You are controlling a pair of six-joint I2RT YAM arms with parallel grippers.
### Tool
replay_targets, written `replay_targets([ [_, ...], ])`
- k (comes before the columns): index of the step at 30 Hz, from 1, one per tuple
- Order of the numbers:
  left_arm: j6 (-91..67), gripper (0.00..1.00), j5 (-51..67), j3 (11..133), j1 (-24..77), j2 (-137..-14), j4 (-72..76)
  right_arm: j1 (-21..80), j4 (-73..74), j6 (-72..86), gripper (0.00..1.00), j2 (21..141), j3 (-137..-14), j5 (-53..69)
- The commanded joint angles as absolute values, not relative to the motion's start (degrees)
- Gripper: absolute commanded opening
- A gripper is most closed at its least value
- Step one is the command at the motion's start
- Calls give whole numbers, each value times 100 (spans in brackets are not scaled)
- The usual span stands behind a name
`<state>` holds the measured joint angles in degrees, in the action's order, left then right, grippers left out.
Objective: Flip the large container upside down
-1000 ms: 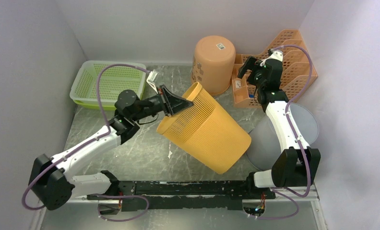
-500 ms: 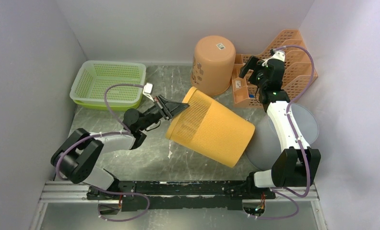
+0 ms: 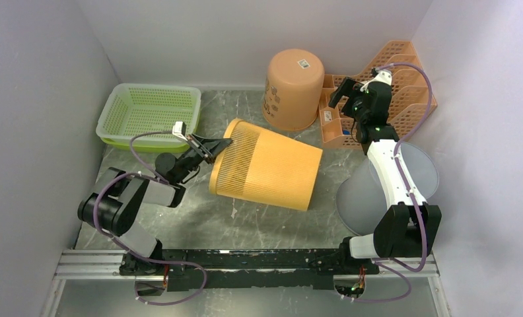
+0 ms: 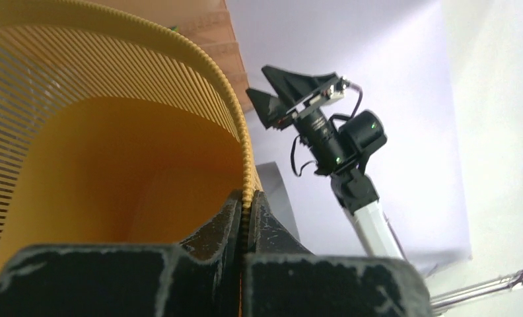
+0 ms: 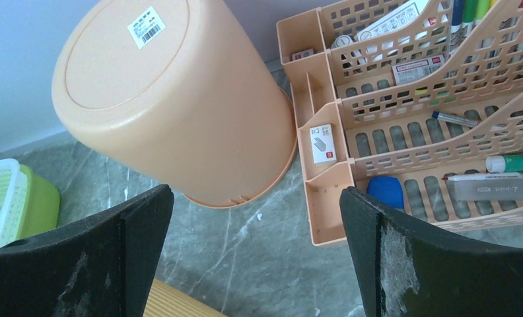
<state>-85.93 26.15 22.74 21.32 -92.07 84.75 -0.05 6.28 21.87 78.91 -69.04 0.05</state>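
Observation:
The large container is a ribbed orange-yellow basket (image 3: 267,166) lying on its side in the middle of the table, its open mouth facing left and its base to the right. My left gripper (image 3: 214,145) is shut on the basket's rim at the upper left of the mouth. In the left wrist view the rim (image 4: 244,158) runs down between the two closed fingers (image 4: 214,228). My right gripper (image 3: 350,92) is open and empty, held high at the back right above the peach organizer. In the right wrist view a corner of the basket (image 5: 179,302) shows at the bottom.
A peach bucket (image 3: 294,87) stands upside down at the back centre. A peach desk organizer (image 3: 384,92) with pens fills the back right corner. A green basket tray (image 3: 150,113) sits at the back left. A grey round bin stands upside down at the right.
My left arm has pulled back and down toward the left, bringing the basket with it. The basket has dropped from a raised tilt to lying on its side. The right arm has hardly moved.

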Motion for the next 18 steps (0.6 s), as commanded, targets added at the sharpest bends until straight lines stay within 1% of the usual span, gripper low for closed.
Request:
replay_targets([
  [1, -9019, 7, 2891, 2093, 1836, -9445, 10409, -57, 401, 2205, 100, 7978, -6826, 31],
  [8, -9952, 7, 2677, 2740, 1792, -9481, 10415, -62, 403, 2191, 100, 7985, -6874, 16],
  [15, -10454, 7, 2547, 2536, 1258, -9361, 10421, -64, 425, 2109, 100, 7994, -6886, -73],
  [18, -10630, 7, 2330, 2685, 1449, -9254, 10415, -77, 420, 2142, 100, 8045, -6911, -20],
])
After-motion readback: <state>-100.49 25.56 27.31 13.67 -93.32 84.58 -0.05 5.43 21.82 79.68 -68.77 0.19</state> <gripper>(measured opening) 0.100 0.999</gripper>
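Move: The large yellow container hangs from its rim in the left gripper, its middle about 11 cm to the hand's right, 7 cm back and slightly lower. The orange container stands some 16 cm ahead and 18 cm right, the green basket 8 cm ahead and 26 cm left, both well below; the grey container is roughly 46 cm right and 14 cm back. From the idle right hand, the yellow container lies about 21 cm back and 21 cm left. Keep the left gripper pinched on the yellow container's rim and carry it about 5 cm forward and left, away from the grey container, gaining most of a 3 cm rise early on. Meanwhile roll the wrist some 10 degrees so the hand's left side drops, tipping the fingers slightly down. ##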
